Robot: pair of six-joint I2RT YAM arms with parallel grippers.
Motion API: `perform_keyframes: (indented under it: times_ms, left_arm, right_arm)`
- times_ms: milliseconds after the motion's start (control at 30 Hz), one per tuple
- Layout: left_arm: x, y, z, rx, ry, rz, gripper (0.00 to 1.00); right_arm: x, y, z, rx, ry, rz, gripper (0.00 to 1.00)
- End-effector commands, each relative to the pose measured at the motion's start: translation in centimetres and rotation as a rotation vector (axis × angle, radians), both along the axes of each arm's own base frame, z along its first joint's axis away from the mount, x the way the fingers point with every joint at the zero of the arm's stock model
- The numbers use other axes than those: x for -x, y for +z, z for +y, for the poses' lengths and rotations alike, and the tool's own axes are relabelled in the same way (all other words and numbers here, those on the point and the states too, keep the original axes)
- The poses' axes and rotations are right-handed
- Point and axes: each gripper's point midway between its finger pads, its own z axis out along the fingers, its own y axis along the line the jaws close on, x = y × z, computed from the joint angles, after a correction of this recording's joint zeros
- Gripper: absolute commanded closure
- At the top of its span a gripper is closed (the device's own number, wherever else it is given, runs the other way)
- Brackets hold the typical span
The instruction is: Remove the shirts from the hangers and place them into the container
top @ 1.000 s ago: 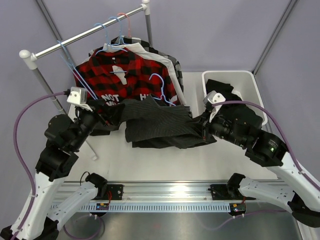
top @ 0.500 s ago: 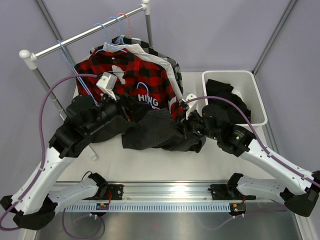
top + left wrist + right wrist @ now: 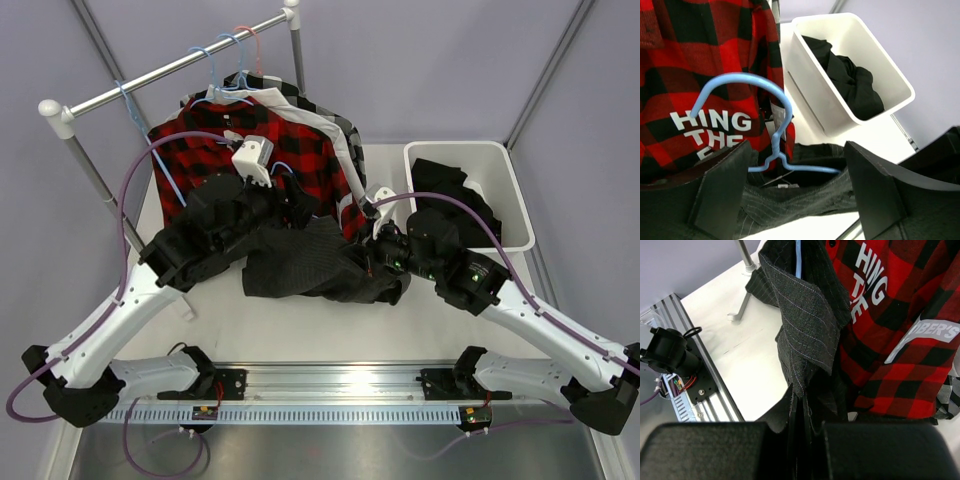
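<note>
A charcoal pinstriped shirt (image 3: 300, 265) hangs bunched between my arms, still on a light-blue hanger (image 3: 771, 150). My left gripper (image 3: 797, 187) is open; its fingers (image 3: 725, 185) stand either side of the hanger's neck, just below it, without touching. From the top view the left gripper (image 3: 297, 203) sits in front of the red-black plaid shirt (image 3: 190, 150). My right gripper (image 3: 802, 425) is shut on the pinstriped shirt (image 3: 805, 330), pinching a fold near its lower edge (image 3: 358, 262). The white container (image 3: 512, 190) at right holds a black shirt (image 3: 450, 195).
The plaid shirt and others behind it hang on blue and pink hangers (image 3: 222, 65) from a metal rail (image 3: 165, 72) on grey posts. One post's foot (image 3: 742, 310) stands on the white table. An aluminium rail (image 3: 330, 385) runs along the near edge.
My left arm has swung right and forward to the hanger, jaws narrowing slightly. The right gripper has carried its fold of the pinstriped shirt leftward, so the shirt has bunched up.
</note>
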Motion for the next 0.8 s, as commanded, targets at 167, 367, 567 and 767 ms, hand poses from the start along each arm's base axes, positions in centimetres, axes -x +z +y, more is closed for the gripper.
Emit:
perform_keyframes:
  times_ms: [167,367,567,767]
  left_arm:
    - [-1.4,3.0,-0.6,0.016,0.063,-0.087,0.34]
    - [-1.8,2.6,-0.4,0.001,0.095,-0.095,0.46]
    - [-2.3,2.8,-0.4,0.009,0.115,-0.117,0.62]
    - [-2.2,3.2,-0.4,0.030,0.113,-0.137,1.00]
  right_arm:
    - [0.8,3.6,0.5,-0.124,0.035,-0.070,1.00]
    - [1.3,4.2,0.4,-0.142,0.051,-0.076,1.00]
    - [1.5,4.3,0.3,-0.147,0.062,-0.076,1.00]
    - [1.8,3.8,0.6,-0.144,0.081,-0.058,1.00]
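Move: The blue hanger's neck already stands between the open fingers of my left hand, only about 2 cm ahead and at their height. The red plaid shirt hangs some 12 cm ahead and 8 cm to the left; the striped dark shirt sags roughly 6 cm back, 5 cm right and 10 cm below. The white container is about 20 cm ahead and 38 cm right, 20 cm down. From my right hand the neck lies some 8 cm ahead, 10 cm left and 5 cm higher. I close my left fingers from nearly wide open to almost shut around the hanger's neck, just below the hook, while easing that hand about 2 cm forward and turning it some 5 degrees counter-clockwise, so the pads come to pinch the wire. My right hand keeps its grip on the striped dark shirt and draws it slightly up and back, a centimetre or so each way. ##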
